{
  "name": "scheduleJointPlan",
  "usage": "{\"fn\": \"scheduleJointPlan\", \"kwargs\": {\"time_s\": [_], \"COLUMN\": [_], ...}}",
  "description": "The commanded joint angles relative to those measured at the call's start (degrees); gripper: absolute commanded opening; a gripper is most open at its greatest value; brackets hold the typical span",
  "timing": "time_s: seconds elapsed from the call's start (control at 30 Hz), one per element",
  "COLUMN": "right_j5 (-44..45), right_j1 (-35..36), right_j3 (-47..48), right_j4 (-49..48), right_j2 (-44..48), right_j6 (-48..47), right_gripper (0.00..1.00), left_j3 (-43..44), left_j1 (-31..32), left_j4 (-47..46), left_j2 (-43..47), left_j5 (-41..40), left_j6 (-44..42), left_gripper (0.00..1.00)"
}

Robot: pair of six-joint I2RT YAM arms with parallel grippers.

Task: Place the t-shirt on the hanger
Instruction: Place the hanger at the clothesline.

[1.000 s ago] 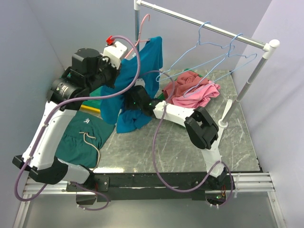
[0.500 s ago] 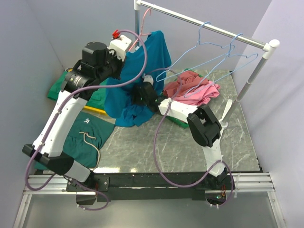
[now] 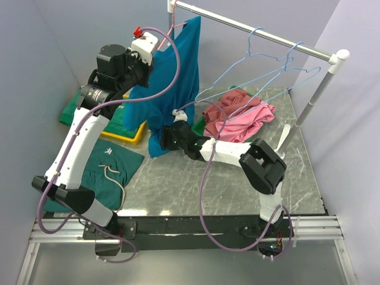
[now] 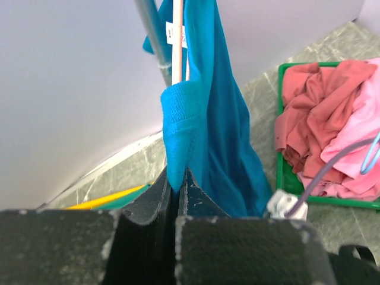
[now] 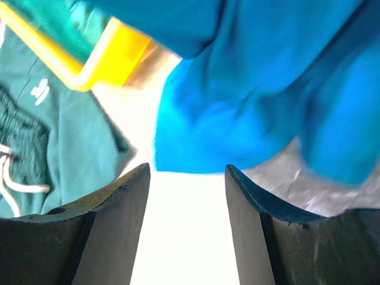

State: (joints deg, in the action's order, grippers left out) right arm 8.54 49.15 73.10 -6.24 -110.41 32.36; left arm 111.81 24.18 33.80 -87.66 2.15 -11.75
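The teal-blue t-shirt (image 3: pixel 175 77) hangs in a long drape below the left end of the rail. Its hem ends just above the table. A short piece of the pink hanger (image 3: pixel 176 26) shows at the shirt's top; the rest is hidden in the cloth. In the left wrist view the pink wire (image 4: pixel 177 35) runs up beside the shirt (image 4: pixel 219 119). My left gripper (image 4: pixel 178 185) is shut on a fold of the shirt; from above it (image 3: pixel 158 58) sits high at the shirt's left edge. My right gripper (image 3: pixel 168 141) is open and empty, with the hem (image 5: pixel 237 107) just beyond its tips (image 5: pixel 187 169).
Two light blue hangers (image 3: pixel 261 59) hang on the rail (image 3: pixel 255 29). Pink and maroon clothes (image 3: pixel 240 116) fill a green tray (image 4: pixel 280 148) at the right. A yellow tray (image 3: pixel 127 133) and a green garment (image 3: pixel 104 172) lie on the left. The rack's post (image 3: pixel 309 107) stands at right.
My left gripper has lifted the t-shirt higher toward the rail's left end, so it now hangs straight. My right gripper has slid nearer, under the hem.
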Motion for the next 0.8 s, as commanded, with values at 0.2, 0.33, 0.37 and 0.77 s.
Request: {"fn": "scheduleJointPlan", "kwargs": {"time_s": [0.2, 0.33, 0.37, 0.77], "right_j5": [2.4, 2.8, 2.9, 7.6], "right_j1": [6.7, 9.4, 9.7, 13.5], "right_j3": [-8.8, -11.4, -11.8, -19.0], "right_j4": [-6.2, -6.1, -6.1, -5.5], "right_j2": [7.6, 9.7, 10.1, 19.9], "right_j6": [1.8, 1.7, 1.7, -0.2], "right_gripper": [0.61, 0.61, 0.61, 0.61], "left_j3": [6.8, 7.5, 7.7, 3.2], "left_j1": [0.1, 0.0, -0.1, -0.7], "left_j4": [-7.1, -8.8, -8.9, -10.3], "left_j2": [-6.2, -8.6, -9.0, -7.1], "left_j5": [3.0, 3.6, 3.3, 3.0], "left_j6": [-1.3, -1.3, -1.3, 2.5], "left_gripper": [0.01, 0.01, 0.01, 0.45]}}
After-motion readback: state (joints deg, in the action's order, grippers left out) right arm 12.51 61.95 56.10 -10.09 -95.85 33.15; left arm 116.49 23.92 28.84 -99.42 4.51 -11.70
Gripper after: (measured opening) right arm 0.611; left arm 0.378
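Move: The left hand holds the pink hanger with the blue t-shirt; the clothesline rail's free stretch for its hook is roughly 18 cm ahead, 11 cm right and 12 cm above. The rack's left post tops out about 20 cm ahead and 6 cm right of this hand, and the nearest blue hanger hangs some 13 cm ahead and 28 cm right, near its height. From the open right hand, that rail stretch is about 23 cm ahead, 8 cm right and 47 cm up. Left hand carries the hanger forward, down and right about 8 cm onto the rail, opens; right hand retreats 12 cm. ##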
